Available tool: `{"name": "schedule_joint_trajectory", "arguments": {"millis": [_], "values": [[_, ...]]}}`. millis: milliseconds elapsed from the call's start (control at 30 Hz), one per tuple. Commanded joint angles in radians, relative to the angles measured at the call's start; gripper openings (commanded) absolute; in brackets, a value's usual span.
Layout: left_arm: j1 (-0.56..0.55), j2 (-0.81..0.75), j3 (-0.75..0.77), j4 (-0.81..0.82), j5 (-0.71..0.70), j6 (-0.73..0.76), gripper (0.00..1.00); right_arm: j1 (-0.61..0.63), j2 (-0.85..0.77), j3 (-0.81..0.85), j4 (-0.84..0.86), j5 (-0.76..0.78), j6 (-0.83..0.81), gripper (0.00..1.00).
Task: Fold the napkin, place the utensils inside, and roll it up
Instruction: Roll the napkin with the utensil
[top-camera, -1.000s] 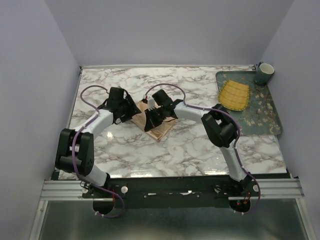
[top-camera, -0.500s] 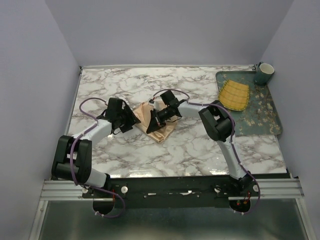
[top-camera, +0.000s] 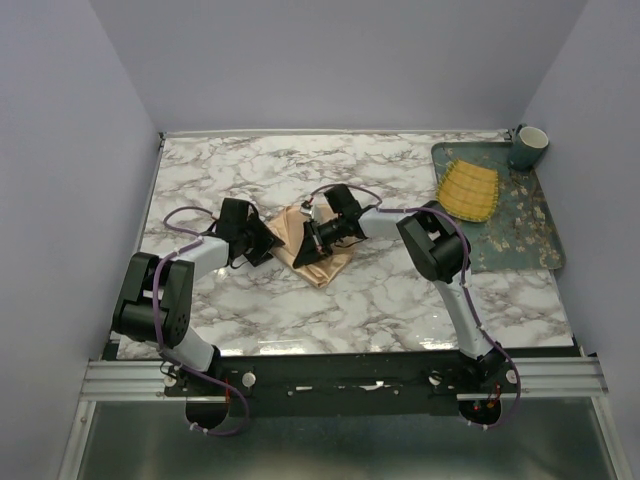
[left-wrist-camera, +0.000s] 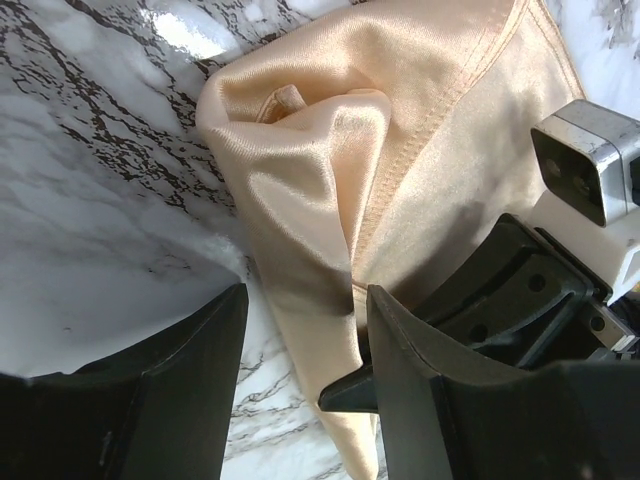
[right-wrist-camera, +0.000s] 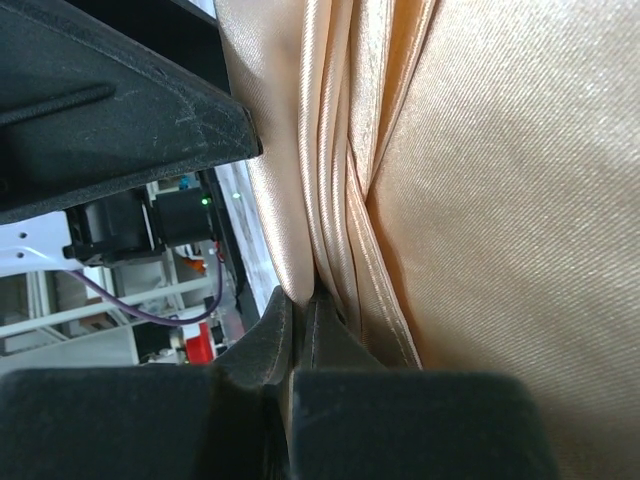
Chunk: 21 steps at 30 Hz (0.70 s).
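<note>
The peach-orange napkin (top-camera: 322, 262) lies bunched in folds on the marble table. My right gripper (top-camera: 305, 250) is shut on a folded edge of it; in the right wrist view the jaws (right-wrist-camera: 300, 312) pinch the cloth layers (right-wrist-camera: 500, 200). My left gripper (top-camera: 268, 244) sits at the napkin's left edge, open. In the left wrist view its fingers (left-wrist-camera: 160, 400) straddle a raised fold of the napkin (left-wrist-camera: 400, 120) without closing on it, and the right gripper's black body (left-wrist-camera: 500, 290) is close on the right. No utensils are in view.
A teal tray (top-camera: 530, 235) stands at the back right with a yellow checked cloth (top-camera: 468, 190) on it. A dark mug (top-camera: 527, 147) stands at the tray's far corner. The two grippers are almost touching over the napkin.
The napkin is still bunched in folds, much as before. The left arm has dropped lower and drawn back to the napkin's left edge. The right gripper stays shut on the cloth.
</note>
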Motion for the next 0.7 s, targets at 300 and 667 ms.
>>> {"name": "schedule_joint_trajectory", "arguments": {"millis": [300,667], "values": [[-0.024,0.067,0.033,-0.022,-0.084,0.023,0.54,-0.013,0.048,-0.076,0.181,-0.066,0.188,0.00],[-0.037,0.068,0.072,-0.050,-0.108,0.074,0.13,-0.018,0.035,-0.049,0.046,-0.034,0.070,0.00]]}}
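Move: The left hand stands open astride the napkin's rolled edge; the stretch to be pinched is about 1 cm ahead, 1 cm right and 1 cm below. The roll's far end lies some 6 cm ahead, in line with the hand, and the napkin's flat part is centred about 12 cm right and 2 cm ahead. From the right hand, already shut on the roll nearer the base, that stretch is roughly 5 cm ahead and 5 cm left. Forward and slightly right, only about 1.5 cm and easing down a touch, the left hand settles over the rolled edge, then closes its fingers from rather wide to nearly shut and pinches the cloth from both sides. The right hand stays in place with its pinch on the roll nearer the base, tilting only some 5 degrees. ##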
